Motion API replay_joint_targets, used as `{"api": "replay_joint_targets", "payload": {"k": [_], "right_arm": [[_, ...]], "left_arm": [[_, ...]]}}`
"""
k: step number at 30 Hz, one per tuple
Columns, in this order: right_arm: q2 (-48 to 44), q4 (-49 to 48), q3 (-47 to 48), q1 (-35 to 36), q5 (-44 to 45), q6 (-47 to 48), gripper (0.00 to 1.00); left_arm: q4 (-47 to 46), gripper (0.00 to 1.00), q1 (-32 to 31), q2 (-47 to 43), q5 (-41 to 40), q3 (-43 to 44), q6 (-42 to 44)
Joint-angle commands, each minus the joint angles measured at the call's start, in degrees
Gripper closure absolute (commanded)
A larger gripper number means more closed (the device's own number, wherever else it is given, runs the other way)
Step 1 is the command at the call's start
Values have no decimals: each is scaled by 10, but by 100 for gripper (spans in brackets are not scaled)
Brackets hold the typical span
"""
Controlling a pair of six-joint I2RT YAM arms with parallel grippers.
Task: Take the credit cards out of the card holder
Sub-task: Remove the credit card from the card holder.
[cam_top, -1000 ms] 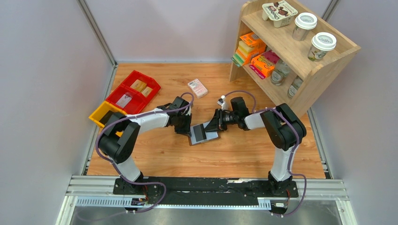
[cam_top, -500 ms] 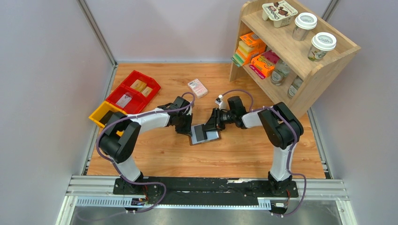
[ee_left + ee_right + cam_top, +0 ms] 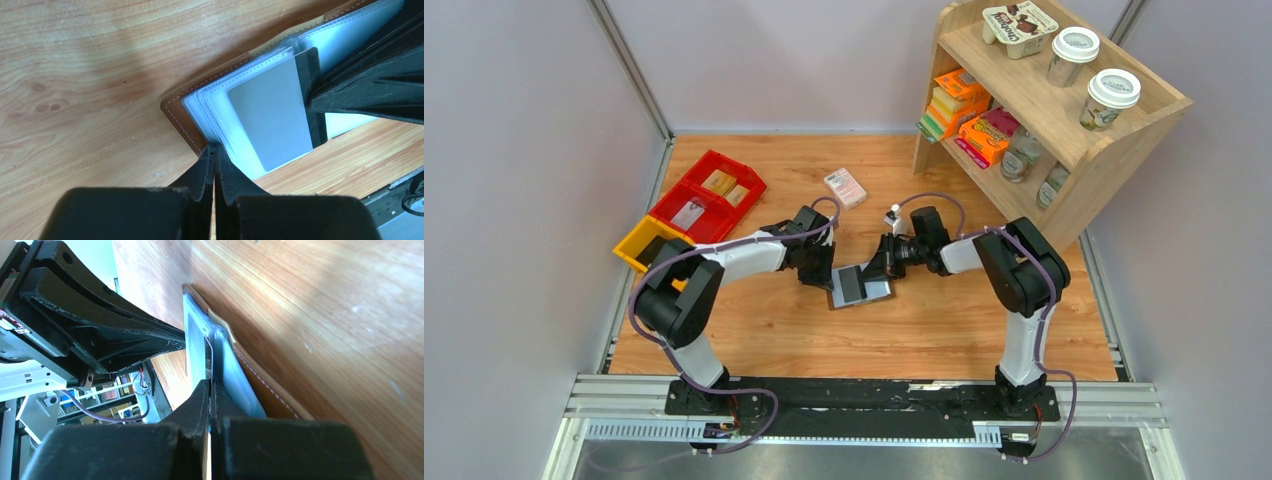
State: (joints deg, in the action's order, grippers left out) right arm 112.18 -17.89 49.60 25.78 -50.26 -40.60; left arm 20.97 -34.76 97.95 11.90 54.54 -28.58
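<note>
The brown card holder (image 3: pixel 879 292) lies open on the table between both arms, its pale blue pockets (image 3: pixel 215 100) fanned upward. A grey credit card (image 3: pixel 272 117) with a black stripe sticks partway out of a pocket. My right gripper (image 3: pixel 210 385) is shut on that card's thin edge (image 3: pixel 209 357); in the left wrist view its tip (image 3: pixel 311 97) meets the stripe. Pressed tip-down on the holder's brown corner (image 3: pixel 187 131), my left gripper (image 3: pixel 215 150) is shut with nothing between its fingers. From above, the left gripper (image 3: pixel 821 272) and the right gripper (image 3: pixel 876 268) flank the holder.
Red bins (image 3: pixel 709 198) and a yellow bin (image 3: pixel 642 244) sit at the back left, with yellowish blocks inside. A pink-and-white box (image 3: pixel 845 187) lies behind the grippers. A wooden shelf (image 3: pixel 1064 150) with cups and packets stands at the back right.
The right gripper moved slightly left toward the holder and closed its jaws on the card's edge. The left arm stayed in place.
</note>
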Motion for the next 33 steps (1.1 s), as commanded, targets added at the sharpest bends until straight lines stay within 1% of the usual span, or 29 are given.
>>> {"api": "replay_joint_targets", "payload": {"k": [1,7,13,16,18,21,22,23,24,25,26,27,30,33], "right_arm": [[-30,1,-24,-24,12,18,100],[-71,34,-46,-49,33,25,100],[-108,65,-59,-59,63,19,100],[-129,71,-68,-65,72,15,100],[-136,83,-68,-69,75,21,100],[-144,92,-67,-73,72,21,100],[-148,91,-67,-73,71,18,100],[-152,90,-67,-73,69,11,100],[-159,88,-66,-72,68,4,100],[-167,86,-65,-72,65,-7,100],[-175,84,-65,-73,65,-18,100],[-186,87,-64,-72,68,-28,100],[-209,125,-50,-72,99,-54,100],[-224,137,-43,-71,104,-90,100]], "left_arm": [[34,100,-7,39,-75,-42,22],[23,100,-7,26,-82,-45,25],[11,100,-8,-20,-104,-37,41],[1,97,-7,-48,-117,-31,52],[2,94,-7,-63,-140,-23,60],[1,83,-8,-86,-150,-11,70],[-1,81,-9,-91,-152,-9,75],[-5,76,-10,-102,-154,-7,77],[-8,73,-14,-110,-159,-8,84],[-20,67,-19,-126,-162,-10,88],[-36,65,-22,-143,-164,-13,99],[-48,60,-32,-154,-168,-21,106],[-118,53,-58,-208,-179,-48,166],[-186,42,-108,-251,-204,-95,254]]}}
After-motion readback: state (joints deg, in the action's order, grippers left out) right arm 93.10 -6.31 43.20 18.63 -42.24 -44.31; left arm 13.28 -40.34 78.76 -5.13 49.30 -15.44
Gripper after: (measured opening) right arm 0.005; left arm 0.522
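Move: The right fingers already pinch the black-striped edge of the credit card, whose middle is about 2 cm to their left, 2 cm back and 1 cm lower; the open card holder's middle is some 2 cm back and 2 cm below that hand, level sideways. From the left hand, closed on the sleeves' left edge, the card's middle lies about 4 cm right and the holder's middle 6 cm right. The white pack stands 16 cm ahead and 3 cm left of the right hand. Rightward, the right hand draws the pinched card about 6 cm out of its sleeve and away from the left hand, climbing some 5 cm, mostly at the end, and turning about 15 degrees clockwise. The left hand first stays shut on the sleeves' left edge, then drifts forward and left, opens about halfway and rises clear, some 9 cm in all, its fingers tipping forward about 30 degrees. ##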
